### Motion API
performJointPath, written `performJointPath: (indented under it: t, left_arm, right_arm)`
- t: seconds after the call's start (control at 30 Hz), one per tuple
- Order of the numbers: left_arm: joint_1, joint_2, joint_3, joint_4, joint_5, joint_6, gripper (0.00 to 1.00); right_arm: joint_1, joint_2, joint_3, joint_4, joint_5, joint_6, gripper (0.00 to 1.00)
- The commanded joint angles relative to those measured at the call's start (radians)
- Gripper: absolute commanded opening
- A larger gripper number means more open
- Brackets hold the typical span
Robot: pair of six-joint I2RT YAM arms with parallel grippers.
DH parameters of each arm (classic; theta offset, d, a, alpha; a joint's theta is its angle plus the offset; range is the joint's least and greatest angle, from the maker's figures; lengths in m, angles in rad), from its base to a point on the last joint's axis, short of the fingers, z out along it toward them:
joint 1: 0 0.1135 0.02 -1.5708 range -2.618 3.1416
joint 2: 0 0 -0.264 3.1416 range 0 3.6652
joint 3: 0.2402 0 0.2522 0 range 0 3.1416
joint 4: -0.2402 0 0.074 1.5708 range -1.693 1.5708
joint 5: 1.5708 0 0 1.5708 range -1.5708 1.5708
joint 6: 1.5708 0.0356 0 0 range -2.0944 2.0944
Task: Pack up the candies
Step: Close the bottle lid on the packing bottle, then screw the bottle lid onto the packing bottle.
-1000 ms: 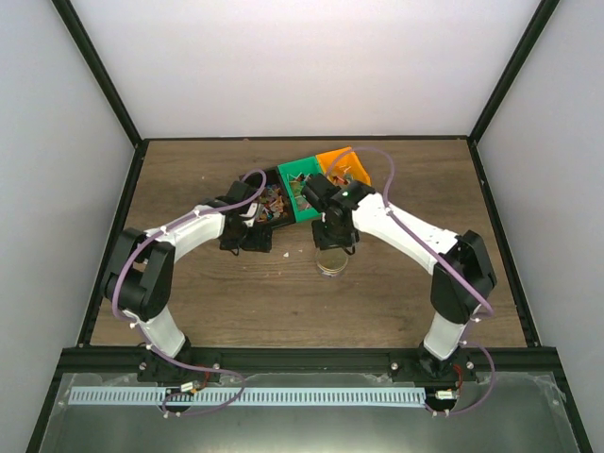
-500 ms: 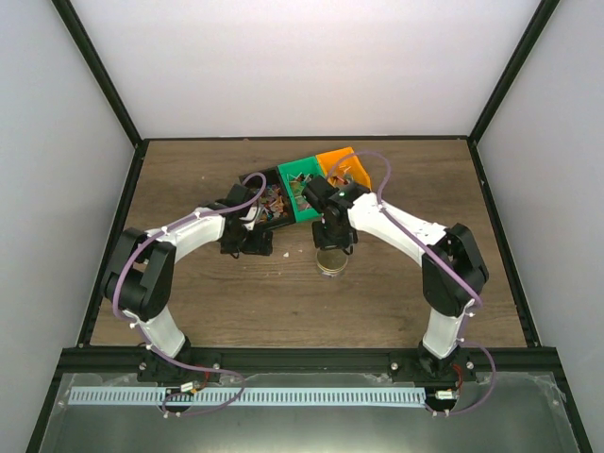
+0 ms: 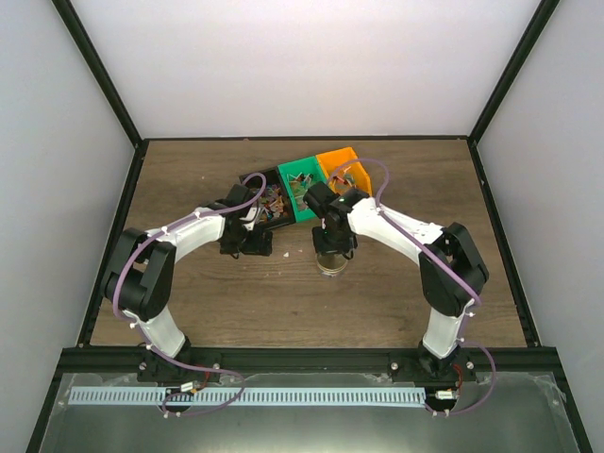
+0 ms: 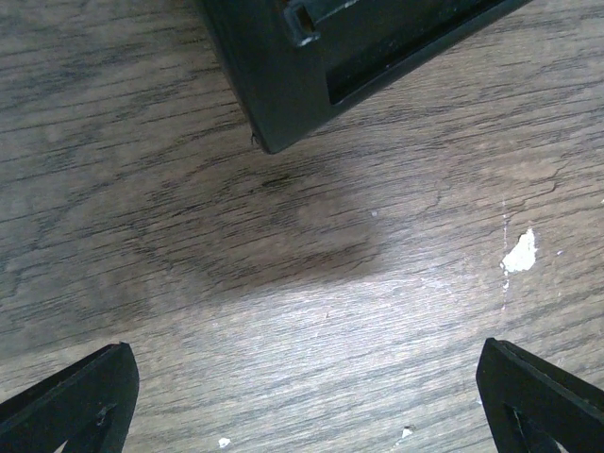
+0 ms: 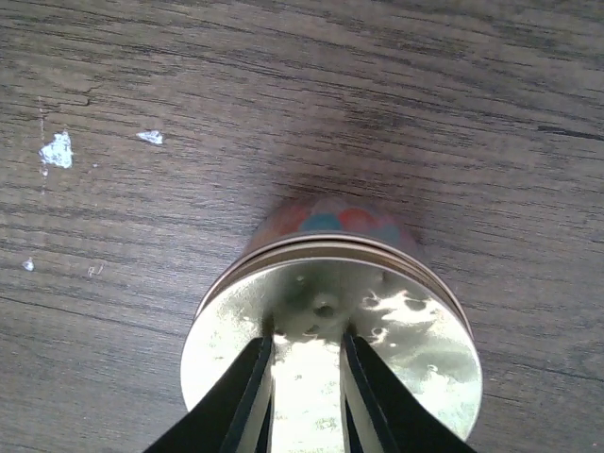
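Note:
A small round jar (image 3: 330, 263) with a shiny metal lid (image 5: 330, 349) stands on the wooden table in front of the bins. Coloured candies (image 5: 335, 219) show through its wall below the lid. My right gripper (image 5: 306, 340) hangs straight over the lid, tips at its surface, jaws narrowly apart with only the lid showing between them. More candies (image 3: 274, 202) lie in the black bin (image 3: 264, 185). My left gripper (image 4: 302, 382) is wide open just above bare wood, near the black bin's corner (image 4: 283, 66), holding nothing.
A green bin (image 3: 302, 173) and an orange bin (image 3: 335, 157) stand in a row to the right of the black one, at the table's middle back. White chips (image 4: 519, 253) mark the wood. Black frame posts edge the table on both sides.
My right arm's wrist has moved straight down above the jar, and its jaws have narrowed. The left arm has not moved.

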Motion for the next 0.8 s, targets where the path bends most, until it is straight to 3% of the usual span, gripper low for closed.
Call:
performJointPath:
  t: [0.0,0.4,0.47,0.53,0.57,0.7,0.77]
  left_arm:
    - [0.005,-0.018,0.002,-0.005,-0.007,-0.010,1.00]
    - [0.004,-0.061,-0.032,0.057,0.002,-0.049,1.00]
    - [0.003,-0.100,-0.051,0.107,0.012,-0.072,1.00]
    - [0.000,-0.155,-0.076,0.174,0.009,-0.107,1.00]
    - [-0.002,-0.186,-0.090,0.205,0.008,-0.119,1.00]
    - [-0.018,-0.330,-0.193,0.337,-0.016,-0.163,1.00]
    - [-0.019,-0.411,-0.257,0.415,-0.020,-0.205,1.00]
  right_arm:
    - [-0.009,-0.006,-0.005,0.019,-0.007,-0.010,0.22]
    - [-0.009,-0.160,0.071,0.067,0.060,0.014,0.24]
    - [-0.010,-0.231,0.037,0.138,0.085,0.024,0.37]
    - [-0.018,-0.287,0.006,0.201,0.089,0.027,0.67]
    - [-0.030,-0.303,-0.005,0.231,0.063,0.015,0.73]
    - [-0.132,-0.308,0.038,0.339,-0.147,0.025,0.74]
    - [-0.148,-0.319,0.060,0.396,-0.138,0.046,0.71]
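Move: The packing bottle with its lid on stands right under the right fingertips, which are down on the lid; its middle is some 5 cm below them. From that hand the black bin lies about 14 cm ahead and 15 to the left, the green bin roughly 18 ahead and 6 left, the orange one 22 ahead and 5 right. From the left hand the bottle is about 19 cm to the right and 4 back, about level. The bottle lid is let go: after a short stay on it, the right fingertips lift off and the hand climbs fast, some 16 cm up and 5 cm forward over the bottle towards the bins. It spreads its nearly shut fingers well open, tipping them forward and left. The empty left hand, still wide open, starts later, rising 6 to 7 cm with its fingertips swinging forward and right. ##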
